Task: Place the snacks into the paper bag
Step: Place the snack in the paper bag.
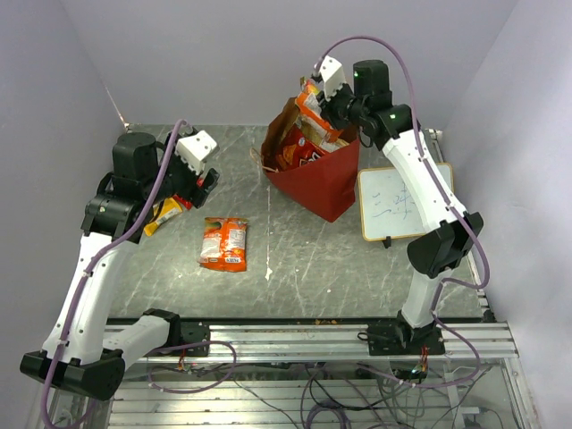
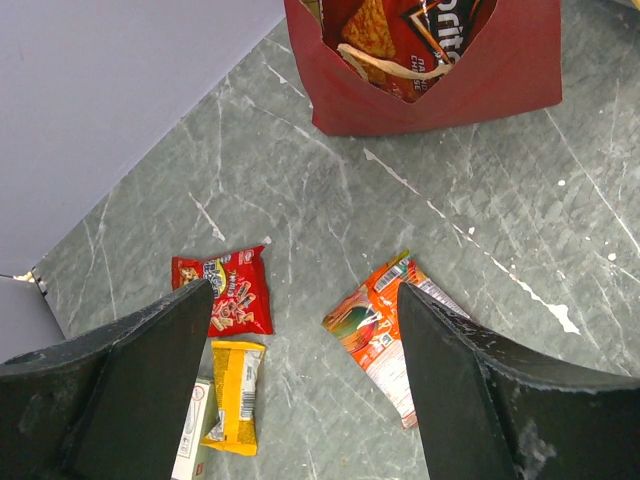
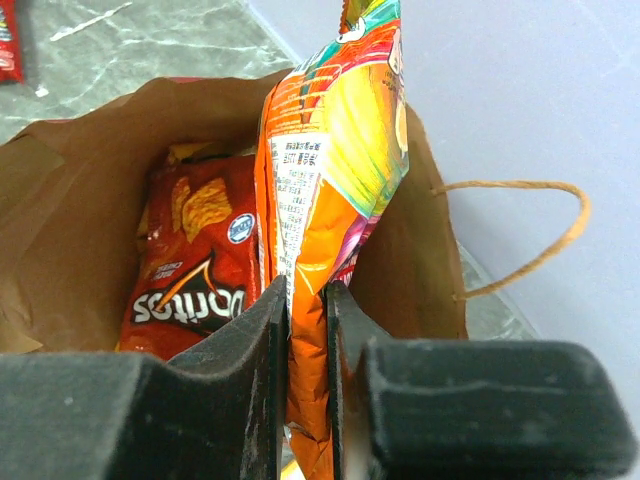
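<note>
The red paper bag [image 1: 323, 186] stands upright at the back of the table with a red chip bag [image 3: 195, 270] inside it. My right gripper [image 3: 307, 300] is shut on an orange-yellow packet [image 3: 330, 150] and holds it over the bag's brown mouth [image 3: 70, 220]. My left gripper [image 2: 305, 290] hangs open above the table at the left, with nothing between its fingers. Below it lie a red packet [image 2: 225, 292], a yellow packet [image 2: 237, 395], an orange packet [image 2: 385, 330] and the edge of a white pack [image 2: 195, 430]. From above, the orange packet [image 1: 223, 243] lies flat mid-table.
A wood-framed whiteboard [image 1: 398, 204] lies right of the bag, under the right arm. The bag's twisted handle [image 3: 540, 230] sticks out toward the back wall. Walls close in the table at the left and rear.
</note>
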### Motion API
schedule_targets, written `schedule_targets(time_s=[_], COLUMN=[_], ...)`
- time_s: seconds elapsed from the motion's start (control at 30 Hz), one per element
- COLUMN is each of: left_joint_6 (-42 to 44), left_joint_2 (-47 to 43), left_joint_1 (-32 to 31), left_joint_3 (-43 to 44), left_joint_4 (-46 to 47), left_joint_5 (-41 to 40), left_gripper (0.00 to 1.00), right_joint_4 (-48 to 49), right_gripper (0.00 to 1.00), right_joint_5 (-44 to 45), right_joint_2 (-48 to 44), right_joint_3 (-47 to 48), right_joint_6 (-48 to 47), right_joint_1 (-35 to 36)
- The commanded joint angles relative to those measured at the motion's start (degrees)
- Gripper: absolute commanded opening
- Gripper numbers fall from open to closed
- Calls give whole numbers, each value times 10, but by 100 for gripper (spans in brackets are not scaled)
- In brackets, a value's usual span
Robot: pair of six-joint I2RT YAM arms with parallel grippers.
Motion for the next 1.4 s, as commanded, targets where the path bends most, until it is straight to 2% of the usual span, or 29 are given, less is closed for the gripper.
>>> schedule_targets(time_s=[0.0,0.23,0.67,1.2,1.37], left_joint_6=[-4,-1,3,2,1], left_joint_2=[-10,-11,-10,-5,-7], left_joint_1=[3,3,3,3,3], left_joint_3=[-6,-8,-11,-9,-14], left_joint_4=[16,16,16,15,17], left_joint_5=[4,5,3,14,14], left_gripper=[85,85,84,84,84], right_joint_4=[46,69,82,-33,-46], right_gripper=[0,0,0,0,4], right_joint_5=[46,79,71,92,83], right_joint_2=[-32,-33,-17,70,93], right_joint_3=[19,18,18,33,33], right_joint_6=[-8,-16,-32,-45,-48], right_joint_1=[-2,-12,-24,-29,-30])
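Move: The right hand already holds an orange snack packet hanging over the paper bag; the bag's open mouth centres about 3 cm back, 5 cm to this hand's left and 10 cm below it. The red Doritos packet inside lies roughly 6 cm back, 7 cm left and 17 cm down, and the whiteboard some 22 cm right, 11 cm back on the table. From the idle left hand the mouth is about 15 cm ahead, 26 cm right and 9 cm below. Still pinching the orange packet, the right hand first eases forward and to its right over the mouth, about 4 cm each way, rising a little and turning clockwise by just under 10 degrees, to bring the packet beside the snacks already inside, away from the Doritos. After a brief pause it plunges some 10 cm almost straight down, lowering the packet into the bag's far right part while the wrist tips the fingers downward and the grip stays shut. ##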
